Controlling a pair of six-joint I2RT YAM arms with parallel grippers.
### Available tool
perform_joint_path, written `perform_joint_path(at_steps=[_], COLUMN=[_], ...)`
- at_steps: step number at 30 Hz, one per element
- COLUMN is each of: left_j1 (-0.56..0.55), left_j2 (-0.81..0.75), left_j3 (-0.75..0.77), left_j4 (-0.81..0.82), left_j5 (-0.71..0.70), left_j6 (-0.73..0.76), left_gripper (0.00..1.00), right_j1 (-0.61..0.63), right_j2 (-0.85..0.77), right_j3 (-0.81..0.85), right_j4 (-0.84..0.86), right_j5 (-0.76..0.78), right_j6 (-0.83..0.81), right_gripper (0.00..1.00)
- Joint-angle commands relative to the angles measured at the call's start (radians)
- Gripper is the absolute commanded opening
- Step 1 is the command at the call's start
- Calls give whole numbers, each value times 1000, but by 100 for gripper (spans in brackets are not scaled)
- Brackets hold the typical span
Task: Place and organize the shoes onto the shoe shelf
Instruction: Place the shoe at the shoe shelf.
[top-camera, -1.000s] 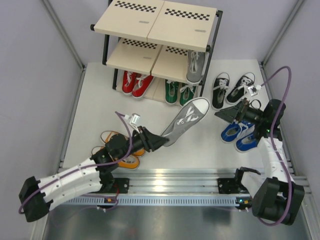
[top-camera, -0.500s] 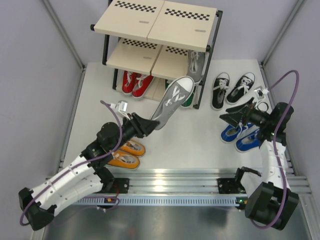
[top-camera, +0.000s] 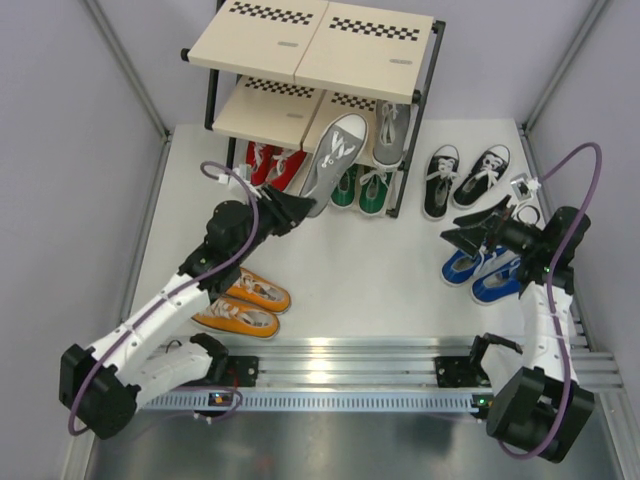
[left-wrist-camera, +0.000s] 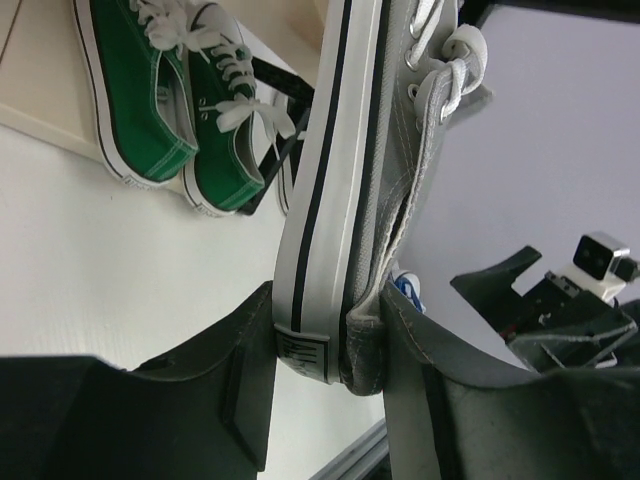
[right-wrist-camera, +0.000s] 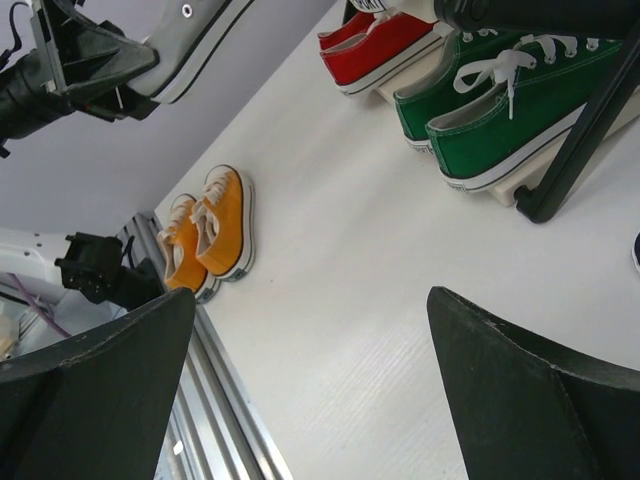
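My left gripper (top-camera: 291, 211) (left-wrist-camera: 325, 345) is shut on the heel of a grey shoe (top-camera: 335, 160) (left-wrist-camera: 345, 150). It holds the shoe in the air, toe toward the shoe shelf (top-camera: 310, 45), in front of the middle tier. A second grey shoe (top-camera: 390, 133) stands on that tier's right side. Red shoes (top-camera: 268, 165) and green shoes (top-camera: 365, 190) sit on the bottom tier. My right gripper (top-camera: 465, 228) (right-wrist-camera: 312, 300) is open and holds nothing, hovering above the blue shoes (top-camera: 480, 272).
Black shoes (top-camera: 460, 180) stand on the table right of the shelf. Orange shoes (top-camera: 240, 305) (right-wrist-camera: 205, 235) lie beside my left arm, near the metal rail (top-camera: 350, 355) at the front edge. The shelf's black post (right-wrist-camera: 585, 140) is close to my right gripper.
My left arm has swung the grey shoe left and away from me, from the table's middle up to the shelf's middle tier. The right gripper has drawn back slightly, still open.
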Motion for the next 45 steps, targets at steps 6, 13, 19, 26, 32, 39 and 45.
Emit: perform_joint_path(at_steps=[6, 13, 19, 26, 32, 39, 45], left_j1=[58, 59, 58, 55, 35, 22, 12], left_j2=[207, 448, 579, 712, 774, 771, 737], left_j3=[261, 466, 590, 720, 786, 771, 742], left_j4=[246, 157, 125, 111, 62, 53, 53], left_j5=[12, -42, -112, -111, -124, -114, -109], left_j6=[-90, -144, -204, -285, -285, -288, -290], left_gripper=[0, 0, 0, 0, 0, 0, 0], right_j1=[-18, -21, -21, -21, -20, -21, -21], right_j2=[-24, -39, -42, -55, -61, -70, -68], right_j3=[2, -2, -5, -14, -25, -24, -25], right_j4=[22, 20, 26, 48, 71, 71, 71], right_j5=[-18, -16, -16, -15, -13, -9, -4], right_j6=[-30, -30, -20, 0, 20, 20, 22], right_gripper=[99, 99, 99, 99, 99, 99, 99])
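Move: The left hand holds the grey shoe by its heel; its free place on the middle shelf lies about 27 cm ahead, 11 cm right, nearly level. The shelved grey shoe is some 25 cm ahead and 19 cm right; the green pair below it, 18 cm ahead, 13 cm right and 17 cm down. From the idle right hand the free place is roughly 33 cm ahead and 20 cm left. Left hand carries the grey shoe 18 cm forward and 8 cm right into the middle shelf, still gripping its heel. ##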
